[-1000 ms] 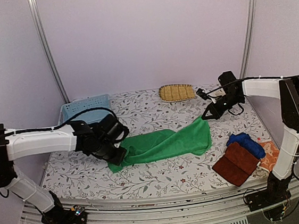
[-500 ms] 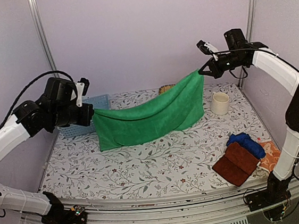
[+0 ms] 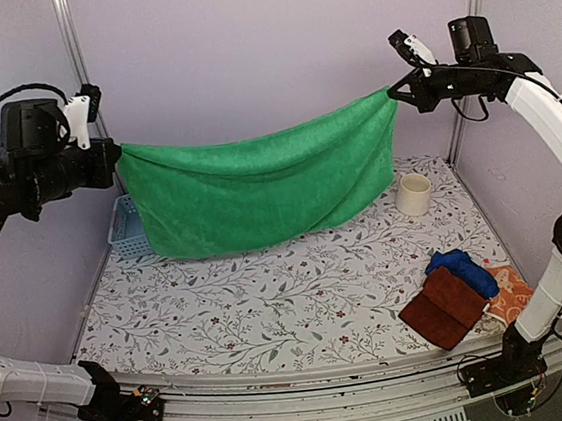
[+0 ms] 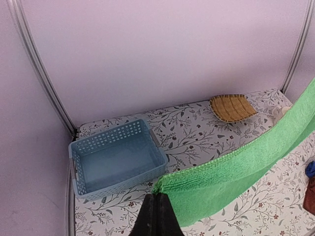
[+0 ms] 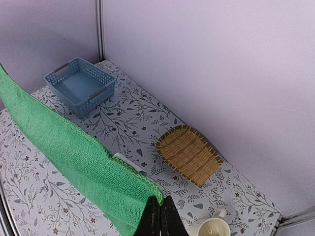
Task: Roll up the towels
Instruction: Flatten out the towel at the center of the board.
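The long bright green towel point(image 3: 259, 188) hangs stretched in the air between both arms, high above the table, sagging in the middle. My left gripper point(image 3: 115, 160) is shut on its left corner, seen in the left wrist view point(image 4: 158, 194). My right gripper point(image 3: 396, 93) is shut on its right corner, seen in the right wrist view point(image 5: 161, 199). The dark reddish-brown towel point(image 3: 444, 309), the royal blue towel point(image 3: 460, 270) and the orange towel point(image 3: 512, 292) lie piled at the table's front right.
A pale blue perforated basket point(image 4: 115, 157) stands at the back left, partly behind the green towel in the top view point(image 3: 125, 230). A yellow straw tray point(image 5: 189, 155) lies at the back. A cream mug point(image 3: 413, 195) stands at the back right.
Both arms have lifted the green towel from the table to high in the air and moved apart, stretching it out wide.
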Tool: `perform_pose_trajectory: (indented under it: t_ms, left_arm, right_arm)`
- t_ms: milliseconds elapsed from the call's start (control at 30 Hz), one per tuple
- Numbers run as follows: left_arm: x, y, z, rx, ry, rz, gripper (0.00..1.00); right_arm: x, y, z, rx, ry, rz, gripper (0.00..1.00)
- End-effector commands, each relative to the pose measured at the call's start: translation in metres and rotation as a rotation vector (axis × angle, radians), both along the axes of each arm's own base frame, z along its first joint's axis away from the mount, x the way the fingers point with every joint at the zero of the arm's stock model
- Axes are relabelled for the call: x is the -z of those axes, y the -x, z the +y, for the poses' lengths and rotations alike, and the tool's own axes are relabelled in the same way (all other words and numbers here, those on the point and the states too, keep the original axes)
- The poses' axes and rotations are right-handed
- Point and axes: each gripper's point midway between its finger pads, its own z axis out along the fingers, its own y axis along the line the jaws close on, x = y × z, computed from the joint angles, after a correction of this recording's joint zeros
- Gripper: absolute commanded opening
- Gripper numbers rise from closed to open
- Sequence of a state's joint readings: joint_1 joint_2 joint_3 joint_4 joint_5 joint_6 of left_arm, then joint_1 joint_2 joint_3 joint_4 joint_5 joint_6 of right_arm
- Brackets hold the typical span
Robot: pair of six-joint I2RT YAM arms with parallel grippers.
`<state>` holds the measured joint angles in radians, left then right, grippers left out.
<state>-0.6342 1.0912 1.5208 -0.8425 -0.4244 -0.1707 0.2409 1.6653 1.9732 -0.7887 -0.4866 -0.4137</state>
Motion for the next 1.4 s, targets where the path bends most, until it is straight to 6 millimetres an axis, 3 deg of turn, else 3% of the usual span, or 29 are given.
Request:
perform_pose_trajectory:
  t_ms: [0,33,133,233,367,433,533,633,733,833,900,1067,1167,1300,1367]
  left_arm:
    - [-0.021,0.018,0.022,-0.030,-0.017,-0.019,0.00]
    - [-0.026,0.025,0.023,-0.013,0.011,-0.026,0.00]
    - [-0.028,0.044,0.019,0.052,0.114,-0.026,0.00]
    - [0.000,0.061,0.013,0.118,0.181,0.005,0.00]
    - [0.049,0.086,0.000,0.228,0.277,0.092,0.00]
    - [0.063,0.103,-0.005,0.286,0.330,0.129,0.00]
    - [0.060,0.125,-0.005,0.347,0.413,0.122,0.00]
    - [0.044,0.134,0.003,0.343,0.443,0.082,0.00]
    - [0.052,0.124,-0.001,0.324,0.412,0.117,0.00]
    - [0.083,0.099,-0.005,0.241,0.355,0.188,0.00]
    - [0.112,0.078,0.000,0.131,0.297,0.228,0.00]
    - [0.186,0.019,0.011,-0.100,0.126,0.297,0.00]
    - [0.222,-0.022,0.036,-0.293,0.056,0.359,0.00]
    - [0.237,-0.068,0.062,-0.393,0.074,0.381,0.00]
    - [0.237,-0.077,0.063,-0.386,0.074,0.385,0.00]
  right_arm:
    - [-0.041,0.035,-0.007,-0.003,-0.052,-0.065,0.02]
    - [-0.047,0.048,-0.007,-0.022,-0.064,-0.077,0.02]
    - [-0.033,0.083,-0.007,-0.074,-0.079,-0.058,0.03]
    - [-0.008,0.123,-0.010,-0.123,-0.081,-0.058,0.03]
    - [0.042,0.177,-0.012,-0.212,-0.083,-0.016,0.03]
    - [0.061,0.212,-0.011,-0.291,-0.083,0.044,0.03]
    - [0.070,0.251,-0.007,-0.434,-0.074,0.056,0.03]
    - [0.065,0.254,-0.005,-0.462,-0.082,0.022,0.03]
    - [0.060,0.231,-0.004,-0.418,-0.091,-0.005,0.03]
    - [0.072,0.192,-0.002,-0.343,-0.079,-0.003,0.04]
    - [0.094,0.158,-0.003,-0.266,-0.063,0.045,0.04]
    - [0.173,0.059,-0.002,-0.087,-0.001,0.218,0.08]
    - [0.217,-0.006,0.003,-0.002,0.024,0.322,0.12]
    - [0.218,-0.061,0.006,0.073,0.019,0.340,0.32]
    - [0.212,-0.068,0.005,0.102,0.020,0.345,0.39]
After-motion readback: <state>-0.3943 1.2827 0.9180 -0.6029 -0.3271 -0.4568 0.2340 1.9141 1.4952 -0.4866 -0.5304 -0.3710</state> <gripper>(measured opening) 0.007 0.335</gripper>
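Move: Both hands already hold the green towel stretched by its two upper corners, high in the air. The board's middle lies about 8 cm ahead of the left hand, 30 cm to its right and 38 cm below; the blue basket is about 23 cm ahead and 8 cm left of that hand. From the right hand, the middle is some 6 cm back, 24 cm left and 37 cm down; the mug stands 6 cm ahead and 10 cm right, the woven tray 20 cm ahead and 11 cm left. After a slight rise, both hands draw the held towel back, the right some 24 cm and the left about 13 cm, sinking a little, then swing it forward again and down towards the board, ending over 25 cm lower with fingers tipped down. The left drifts left late and keeps pinching its corner; the right opens partway and is clear of its corner. ##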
